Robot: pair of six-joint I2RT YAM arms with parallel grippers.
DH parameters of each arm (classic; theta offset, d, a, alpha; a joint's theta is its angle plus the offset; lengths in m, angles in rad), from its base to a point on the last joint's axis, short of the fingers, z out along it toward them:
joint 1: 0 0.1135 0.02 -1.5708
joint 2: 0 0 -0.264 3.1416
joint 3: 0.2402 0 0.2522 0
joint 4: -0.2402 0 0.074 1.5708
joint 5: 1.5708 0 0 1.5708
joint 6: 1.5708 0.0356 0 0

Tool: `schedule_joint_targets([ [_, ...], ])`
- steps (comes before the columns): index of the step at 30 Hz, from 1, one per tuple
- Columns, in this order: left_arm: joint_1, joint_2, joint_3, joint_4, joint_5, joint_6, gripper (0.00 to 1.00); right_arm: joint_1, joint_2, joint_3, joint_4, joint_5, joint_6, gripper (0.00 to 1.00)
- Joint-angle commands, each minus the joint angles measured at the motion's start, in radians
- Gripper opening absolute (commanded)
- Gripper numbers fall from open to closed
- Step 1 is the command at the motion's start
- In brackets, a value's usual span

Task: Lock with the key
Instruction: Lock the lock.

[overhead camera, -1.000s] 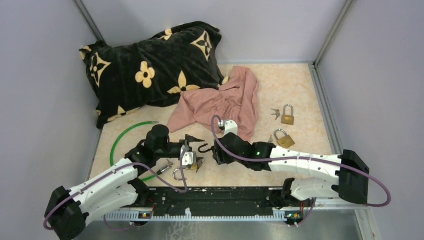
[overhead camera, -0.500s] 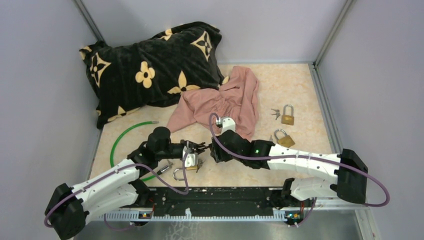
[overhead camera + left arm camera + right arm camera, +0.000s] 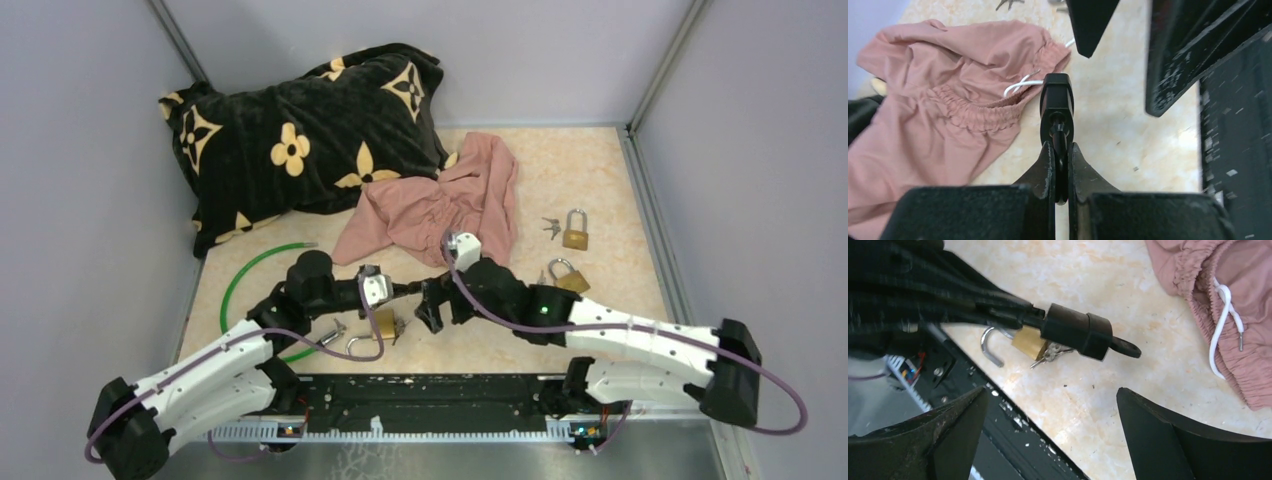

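Note:
A small brass padlock lies on the table near the front edge, its shackle swung open and a bunch of keys at its base. Just above it my left gripper is shut on the thin stem of a black cylinder-shaped piece that ends in a small loop. The same piece sticks straight out from the left fingertips. My right gripper stands wide open right beside that piece, holding nothing; its fingers point down at the top of the left wrist view.
Two more brass padlocks and loose keys lie at the right. A pink garment with a white drawstring, a black flowered pillow and a green hoop fill the back and left. The black front rail runs close below.
The left gripper closed on the black piece. The right gripper opened, let go of it and rose slightly.

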Motion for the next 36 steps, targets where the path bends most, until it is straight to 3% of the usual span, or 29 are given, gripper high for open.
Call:
schedule_joint_targets([
  [1,0.044,-0.081,0.090,0.103,0.180,-0.385,0.00,-0.070,-0.194,-0.112,0.153,-0.224,-0.162,0.98],
  [6,0.100,-0.102,0.080,0.189,0.407,-0.655,0.00,-0.206,-0.418,-0.262,0.381,-0.539,-0.322,0.98],
  [10,0.117,-0.118,0.068,0.268,0.426,-0.776,0.00,-0.235,-0.505,-0.324,0.519,-0.554,-0.365,0.98],
  [18,0.139,-0.136,0.021,0.424,0.436,-0.905,0.00,-0.235,-0.399,-0.340,0.712,-0.656,-0.305,0.98],
  [21,0.140,-0.139,0.014,0.440,0.436,-0.919,0.00,-0.234,-0.319,-0.321,0.786,-0.719,-0.263,0.92],
  [27,0.145,-0.147,0.001,0.465,0.439,-0.942,0.00,-0.235,-0.235,-0.297,0.876,-0.770,-0.213,0.68],
  [32,0.146,-0.154,-0.014,0.491,0.440,-0.958,0.00,-0.235,-0.227,-0.325,0.931,-0.773,-0.172,0.40],
  [36,0.148,-0.150,-0.034,0.516,0.414,-1.022,0.00,-0.235,-0.219,-0.318,0.919,-0.767,-0.157,0.00],
])
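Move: About 3 cm ahead of the right hand, 3 cm to its left and 2 cm below hangs the black padlock's body; the brass padlock lies on the table some 6 cm back, 10 cm left and 16 cm down. From the left hand, still holding the shackle, the black padlock's body sits about 4 cm to the right, 1 cm ahead and 1 cm lower; the middle of the pink cloth is roughly 14 cm ahead, 6 cm right and 15 cm below. Keeping its pinch on the shackle, the left hand lifts the black padlock about 10 cm and draws it back 7 cm, rolling and levelling it out. The right hand rises alongside, wide open, swinging right, then left onto the black padlock's body with a brief dip; its fingers turn counter-clockwise and level towards the left hand, then close and begin to grip the body's sides. ##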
